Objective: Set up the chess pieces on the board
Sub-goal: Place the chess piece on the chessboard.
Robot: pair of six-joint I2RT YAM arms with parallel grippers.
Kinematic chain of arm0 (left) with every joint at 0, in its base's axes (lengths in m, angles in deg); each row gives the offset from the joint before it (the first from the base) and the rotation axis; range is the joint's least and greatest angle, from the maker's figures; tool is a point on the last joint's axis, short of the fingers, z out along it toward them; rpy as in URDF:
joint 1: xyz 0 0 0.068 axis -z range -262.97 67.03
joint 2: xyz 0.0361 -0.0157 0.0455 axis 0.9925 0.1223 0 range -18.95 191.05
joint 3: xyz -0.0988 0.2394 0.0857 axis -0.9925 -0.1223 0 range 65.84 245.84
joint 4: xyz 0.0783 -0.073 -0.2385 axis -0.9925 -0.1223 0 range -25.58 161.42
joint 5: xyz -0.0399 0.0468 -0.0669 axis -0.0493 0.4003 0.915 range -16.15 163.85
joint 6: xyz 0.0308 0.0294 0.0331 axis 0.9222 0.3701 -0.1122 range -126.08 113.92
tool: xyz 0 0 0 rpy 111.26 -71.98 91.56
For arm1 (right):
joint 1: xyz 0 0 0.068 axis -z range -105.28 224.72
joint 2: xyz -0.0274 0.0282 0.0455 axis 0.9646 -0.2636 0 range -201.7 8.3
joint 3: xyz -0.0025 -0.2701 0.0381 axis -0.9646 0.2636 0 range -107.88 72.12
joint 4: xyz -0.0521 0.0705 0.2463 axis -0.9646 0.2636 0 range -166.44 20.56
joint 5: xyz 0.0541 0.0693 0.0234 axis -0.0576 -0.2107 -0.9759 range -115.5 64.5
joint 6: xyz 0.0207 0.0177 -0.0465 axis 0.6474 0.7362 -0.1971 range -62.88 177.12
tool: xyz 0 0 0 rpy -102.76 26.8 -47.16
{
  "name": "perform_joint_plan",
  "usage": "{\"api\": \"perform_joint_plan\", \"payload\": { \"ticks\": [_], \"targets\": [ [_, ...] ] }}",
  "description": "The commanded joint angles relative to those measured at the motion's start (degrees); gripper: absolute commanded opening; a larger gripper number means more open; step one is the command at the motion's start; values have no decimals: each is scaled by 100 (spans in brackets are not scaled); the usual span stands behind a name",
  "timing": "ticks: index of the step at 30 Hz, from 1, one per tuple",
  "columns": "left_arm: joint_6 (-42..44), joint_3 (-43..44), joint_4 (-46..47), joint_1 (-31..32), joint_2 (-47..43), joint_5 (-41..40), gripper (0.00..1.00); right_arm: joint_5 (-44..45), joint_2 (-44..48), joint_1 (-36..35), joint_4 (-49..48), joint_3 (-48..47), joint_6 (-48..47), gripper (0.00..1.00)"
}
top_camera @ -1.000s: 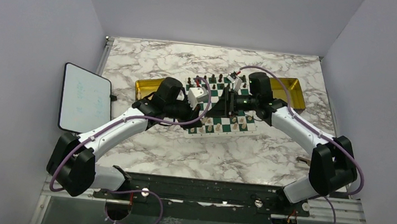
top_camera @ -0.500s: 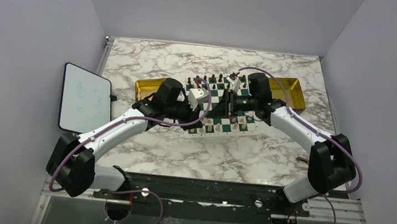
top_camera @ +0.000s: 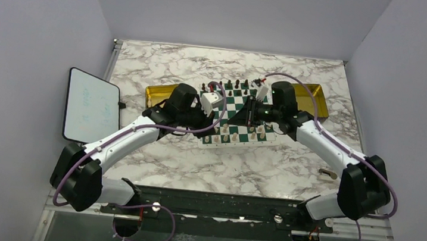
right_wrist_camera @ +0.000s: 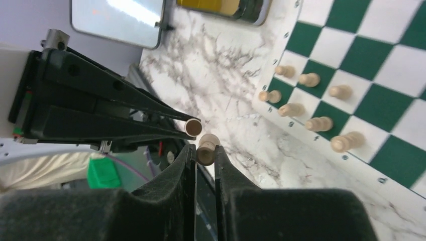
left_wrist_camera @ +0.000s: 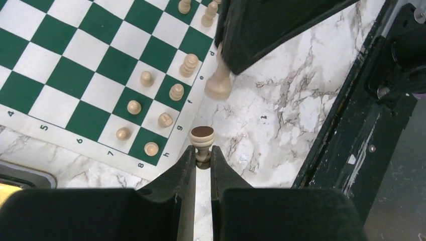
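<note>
The board (top_camera: 234, 102) of green and white checks lies mid-table. Cream chess pieces (left_wrist_camera: 146, 78) stand in two rows along its lettered edge (right_wrist_camera: 301, 108). My left gripper (left_wrist_camera: 202, 150) is shut on the thin stem of a cream piece (left_wrist_camera: 202, 134), held over the marble just off the board's h corner. My right gripper (right_wrist_camera: 205, 149) is shut on another cream piece (right_wrist_camera: 207, 141). That piece hangs (left_wrist_camera: 219, 83) below the right fingers (left_wrist_camera: 261, 30) at the board's edge, close to the left gripper's tips.
Dark pieces (top_camera: 226, 86) line the board's far side. Gold trays lie at its left (top_camera: 160, 94) and right (top_camera: 315, 98). A white tablet (top_camera: 90, 106) sits at the table's left edge. A small loose object (top_camera: 328, 173) lies on the marble near the right arm.
The right gripper's jaws have come together on a cream piece, and the right arm's elbow has swung right and nearer. The left arm and its held piece have stayed put.
</note>
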Motion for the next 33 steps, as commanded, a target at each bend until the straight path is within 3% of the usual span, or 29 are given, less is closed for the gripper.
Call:
{"api": "perform_joint_plan", "payload": {
  "ticks": [1, 8, 16, 33],
  "targets": [
    [-185, 259, -107, 24, 74, -323, 1, 1573, 743, 91, 271, 134, -245, 9],
    [-395, 694, -673, 24, 445, -874, 2, 3136, 1321, 109, 965, 184, -647, 9],
    [-282, 731, -772, 24, 92, -1265, 2, 4765, 1579, 109, 1717, 449, -1094, 9],
    [-237, 114, -62, 19, -992, -1668, 4, 5826, 1444, 193, 1261, 1393, -1127, 8]
  ]
}}
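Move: The empty near right corner square lies about 20 cm to the right of the right hand, which already holds a light chess piece, and some 8 cm ahead and 14 cm below. The light knight stands on the next square, roughly 4 cm to the left of that corner; a pawn stands about 4 cm beyond the corner. From the left hand, also holding a light piece, the corner square is some 23 cm right, 9 cm ahead and 13 cm below. The chess piece in the right hand is carried about 18 cm to the right towards the empty corner square, first arching up some 3 cm and forward, then sinking to about 8 cm below its start, as the wrist swings some 60 degrees clockwise from fingers pointing left to forward-and-down. The left hand keeps its own piece, edges forward, then lifts about 5 cm and draws left, away from the right hand. Both grips stay shut. ##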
